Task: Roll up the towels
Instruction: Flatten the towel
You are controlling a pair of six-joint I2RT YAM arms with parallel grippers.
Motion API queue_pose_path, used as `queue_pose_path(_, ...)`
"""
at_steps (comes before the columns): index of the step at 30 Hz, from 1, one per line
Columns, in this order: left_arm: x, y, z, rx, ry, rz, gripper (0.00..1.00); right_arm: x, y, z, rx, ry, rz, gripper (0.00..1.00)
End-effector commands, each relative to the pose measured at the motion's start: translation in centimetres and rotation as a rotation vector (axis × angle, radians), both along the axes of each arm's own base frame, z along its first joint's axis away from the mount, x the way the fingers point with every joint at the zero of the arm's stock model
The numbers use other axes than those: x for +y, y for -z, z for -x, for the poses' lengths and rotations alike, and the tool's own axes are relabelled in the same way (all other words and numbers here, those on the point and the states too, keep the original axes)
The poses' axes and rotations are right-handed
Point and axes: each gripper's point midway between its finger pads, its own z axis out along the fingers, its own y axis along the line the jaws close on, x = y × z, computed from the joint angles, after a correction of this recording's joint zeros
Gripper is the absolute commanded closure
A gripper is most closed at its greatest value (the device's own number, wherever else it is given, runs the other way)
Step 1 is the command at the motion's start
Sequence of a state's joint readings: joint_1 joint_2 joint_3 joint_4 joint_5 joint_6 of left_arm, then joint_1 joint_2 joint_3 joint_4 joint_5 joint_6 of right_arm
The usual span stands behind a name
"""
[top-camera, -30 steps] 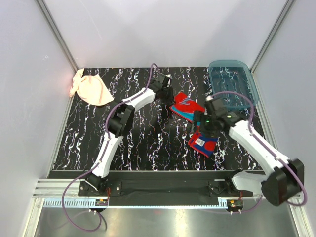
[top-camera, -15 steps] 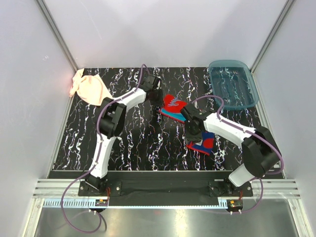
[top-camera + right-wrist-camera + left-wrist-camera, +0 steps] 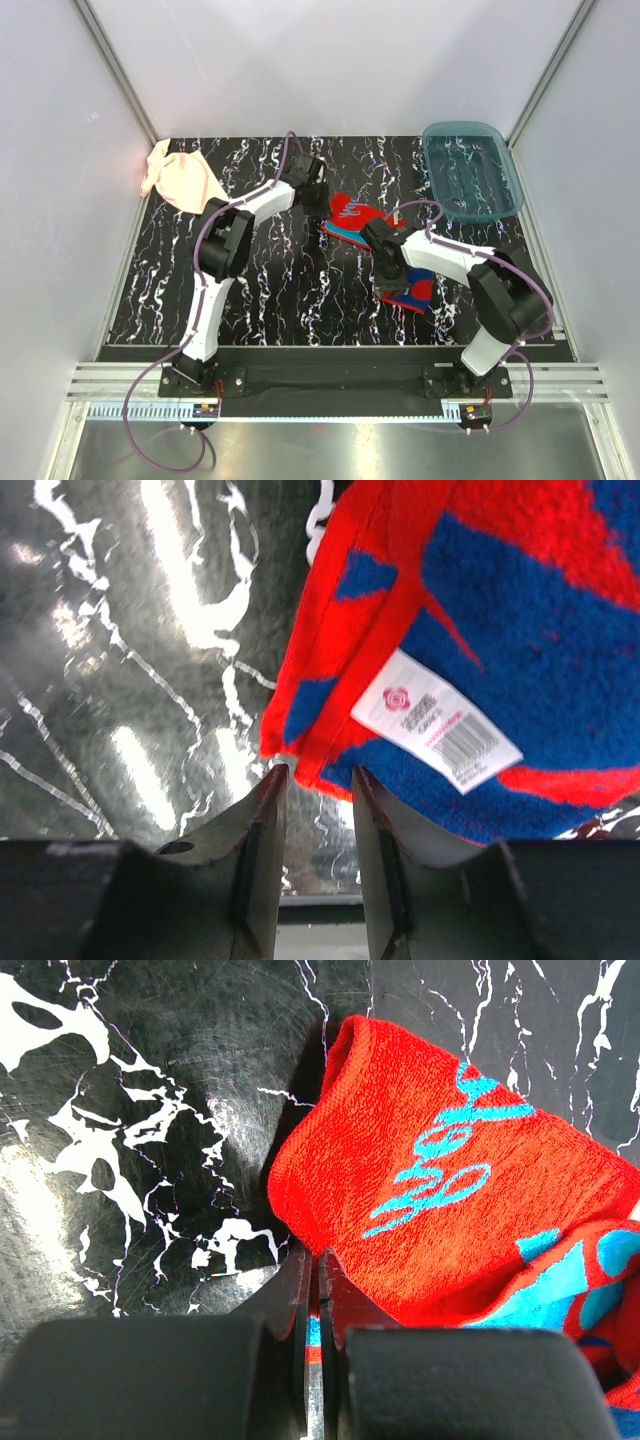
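The blue and red towel [image 3: 352, 213] lies stretched across the middle of the black marbled table [image 3: 280, 290], its near end [image 3: 418, 290] bunched. My left gripper [image 3: 322, 200] is shut on the far red edge; in the left wrist view the towel [image 3: 430, 1170] runs into the closed gripper [image 3: 318, 1258]. My right gripper [image 3: 385, 268] sits at the near end. In the right wrist view its narrowed gripper [image 3: 318, 772] is closing on the towel's [image 3: 520, 630] red hem beside a white label [image 3: 435, 720]. The peach towel [image 3: 185, 180] lies crumpled at the far left corner.
A translucent blue tray [image 3: 472, 170] stands at the far right corner. White walls close in the table on three sides. The arm bases and a metal rail [image 3: 330, 378] line the near edge.
The right gripper came down and left onto the towel's near end and narrowed its jaws there. The left gripper drew the far end a little leftward.
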State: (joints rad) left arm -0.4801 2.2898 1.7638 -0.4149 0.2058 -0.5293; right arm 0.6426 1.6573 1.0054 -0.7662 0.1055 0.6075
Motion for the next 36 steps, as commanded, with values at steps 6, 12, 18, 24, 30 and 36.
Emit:
queue_pose_path(6,0.4,-1.9,0.0,-0.041,0.019,0.006,1.0,0.4,2.0,-0.3,0.0,0.0,0.014,0.77)
queue_pose_path(12,0.7,-2.0,0.0,-0.041,0.017,0.001,1.0,-0.3,0.6,-0.2,-0.022,0.01,0.027,1.0)
queue_pose_path(18,1.4,-2.8,0.1,-0.05,0.016,-0.008,1.0,0.0,-1.0,1.1,-0.003,0.002,-0.03,0.79)
queue_pose_path(24,2.0,-2.8,0.6,-0.045,0.008,-0.01,1.0,-0.2,-0.7,1.7,-0.006,0.019,-0.047,0.82)
queue_pose_path(30,2.2,-3.0,1.0,-0.045,0.012,-0.015,1.0,0.0,-0.1,2.0,0.004,0.024,-0.062,0.87)
queue_pose_path(36,2.5,-4.7,1.1,-0.065,0.012,-0.011,1.0,0.0,-1.5,0.8,-0.049,0.02,-0.059,1.0)
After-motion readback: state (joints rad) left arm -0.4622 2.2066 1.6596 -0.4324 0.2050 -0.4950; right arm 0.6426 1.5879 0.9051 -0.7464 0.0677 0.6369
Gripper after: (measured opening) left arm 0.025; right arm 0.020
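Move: Just under the right fingertips, about 1 cm to their left, 1 cm back and 1 cm lower, lies the towel's near left corner; its white label is some 4 cm right and 1 cm ahead of that hand. The left hand already pinches the towel's left end at its fingertips, with the turquoise lettering about 7 cm right and 4 cm ahead, and the near corner roughly 15 cm right and 22 cm back. Dipping about 1 cm onto the near corner, the right fingers shut, then part again partway as the hand lifts slightly and goes back about 2.5 cm; it sinks again and they close to pinch the towel's near edge by the corner. After holding still at first, the left hand keeps its pinch and draws the left end some 3 cm diagonally left and back. ##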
